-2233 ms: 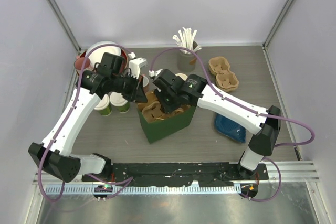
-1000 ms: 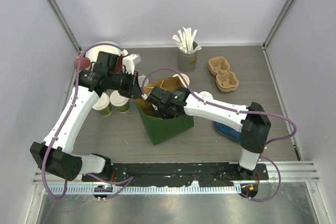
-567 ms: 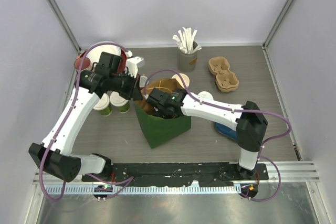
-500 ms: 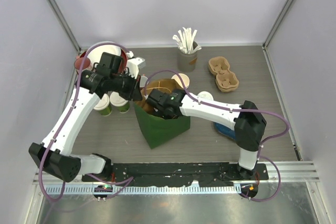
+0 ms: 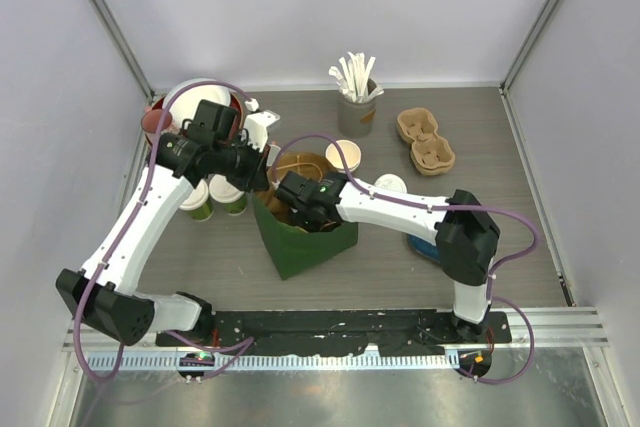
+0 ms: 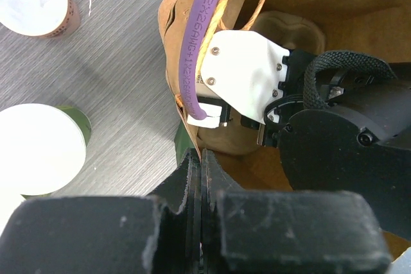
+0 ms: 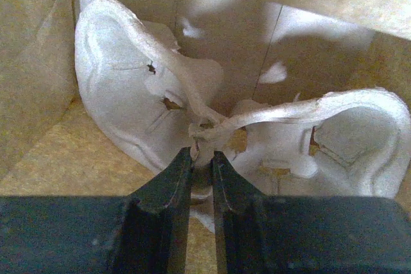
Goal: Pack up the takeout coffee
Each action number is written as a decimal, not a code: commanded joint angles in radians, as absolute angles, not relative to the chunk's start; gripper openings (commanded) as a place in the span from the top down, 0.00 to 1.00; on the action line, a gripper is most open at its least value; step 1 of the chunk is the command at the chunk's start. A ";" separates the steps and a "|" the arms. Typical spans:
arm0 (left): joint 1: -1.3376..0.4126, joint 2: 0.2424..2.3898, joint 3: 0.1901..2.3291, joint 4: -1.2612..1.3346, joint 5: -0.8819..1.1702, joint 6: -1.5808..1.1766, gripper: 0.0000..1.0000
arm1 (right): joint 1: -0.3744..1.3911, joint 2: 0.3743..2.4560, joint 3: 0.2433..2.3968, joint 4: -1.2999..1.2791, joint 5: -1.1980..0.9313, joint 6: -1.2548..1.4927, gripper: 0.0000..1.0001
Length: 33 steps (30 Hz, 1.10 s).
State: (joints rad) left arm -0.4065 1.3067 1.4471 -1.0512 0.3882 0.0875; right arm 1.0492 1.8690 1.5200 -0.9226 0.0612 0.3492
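Two green takeout coffee cups with white lids (image 5: 195, 197) (image 5: 231, 194) stand left of a green paper bag (image 5: 310, 242). One of these cups (image 6: 42, 149) shows in the left wrist view. My left gripper (image 5: 262, 182) is shut on the bag's brown inner rim (image 6: 186, 94), holding it open. My right gripper (image 5: 298, 209) reaches down inside the bag. It is shut on the middle ridge of a pale pulp cup carrier (image 7: 128, 94), which rests tilted against the bag's inner wall. No cup sits in the carrier.
Two more white-lidded cups (image 5: 343, 154) (image 5: 390, 184) stand behind and to the right of the bag. A second pulp carrier (image 5: 425, 140), a stirrer holder (image 5: 355, 107) and a blue object (image 5: 432, 242) are on the right. A red-and-white bowl (image 5: 185, 107) sits far left.
My right arm has pushed the carrier deeper into the bag, and the bag has shifted slightly left. The left gripper keeps its hold on the rim.
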 commanded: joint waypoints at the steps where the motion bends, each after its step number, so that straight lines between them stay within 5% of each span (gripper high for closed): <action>1: -0.422 1.287 1.508 -1.000 0.477 0.057 1.00 | 1.028 1.930 1.485 -0.973 0.057 0.408 0.99; 8: -0.423 1.284 1.500 -1.006 0.483 0.049 1.00 | 1.029 1.931 1.477 -0.940 0.051 0.433 0.96; 13: -0.423 1.267 1.468 -0.997 0.488 0.052 1.00 | 1.029 1.893 1.496 -0.933 0.078 0.446 0.68; 26: -0.423 1.258 1.470 -1.086 0.453 0.123 1.00 | 1.068 1.753 1.483 -0.864 0.130 0.413 0.27; 33: -0.423 1.262 1.468 -1.103 0.428 0.133 1.00 | 1.081 1.691 1.491 -0.827 0.140 0.396 0.19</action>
State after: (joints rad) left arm -0.4133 1.2743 1.4517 -1.0737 0.4114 0.1143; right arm 1.0721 1.7943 1.4708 -0.8989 0.1150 0.4000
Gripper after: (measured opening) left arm 0.009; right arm 0.808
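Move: The cup carrier is already in the right fingers, deep inside the paper bag, its middle about 1 cm ahead, 1 cm to the right of and 2 cm below the hand. A cream-lidded cup stands beyond the bag, some 15 cm ahead and 7 cm right; a white lid lies about 11 cm ahead and 16 cm right. From the left hand, still pinching the bag's left rim, the carrier is roughly 5 cm back, 9 cm right and 18 cm down. The cup carrier is eased down the last bit, not quite 1 cm, towards the bag's floor; then the right fingers spread from nearly shut to wide, letting go of its middle ridge, and the hand backs straight up about 2 cm off it. The left hand keeps its pinch on the bag's rim, almost still, then draws it about 1 cm up and back. ##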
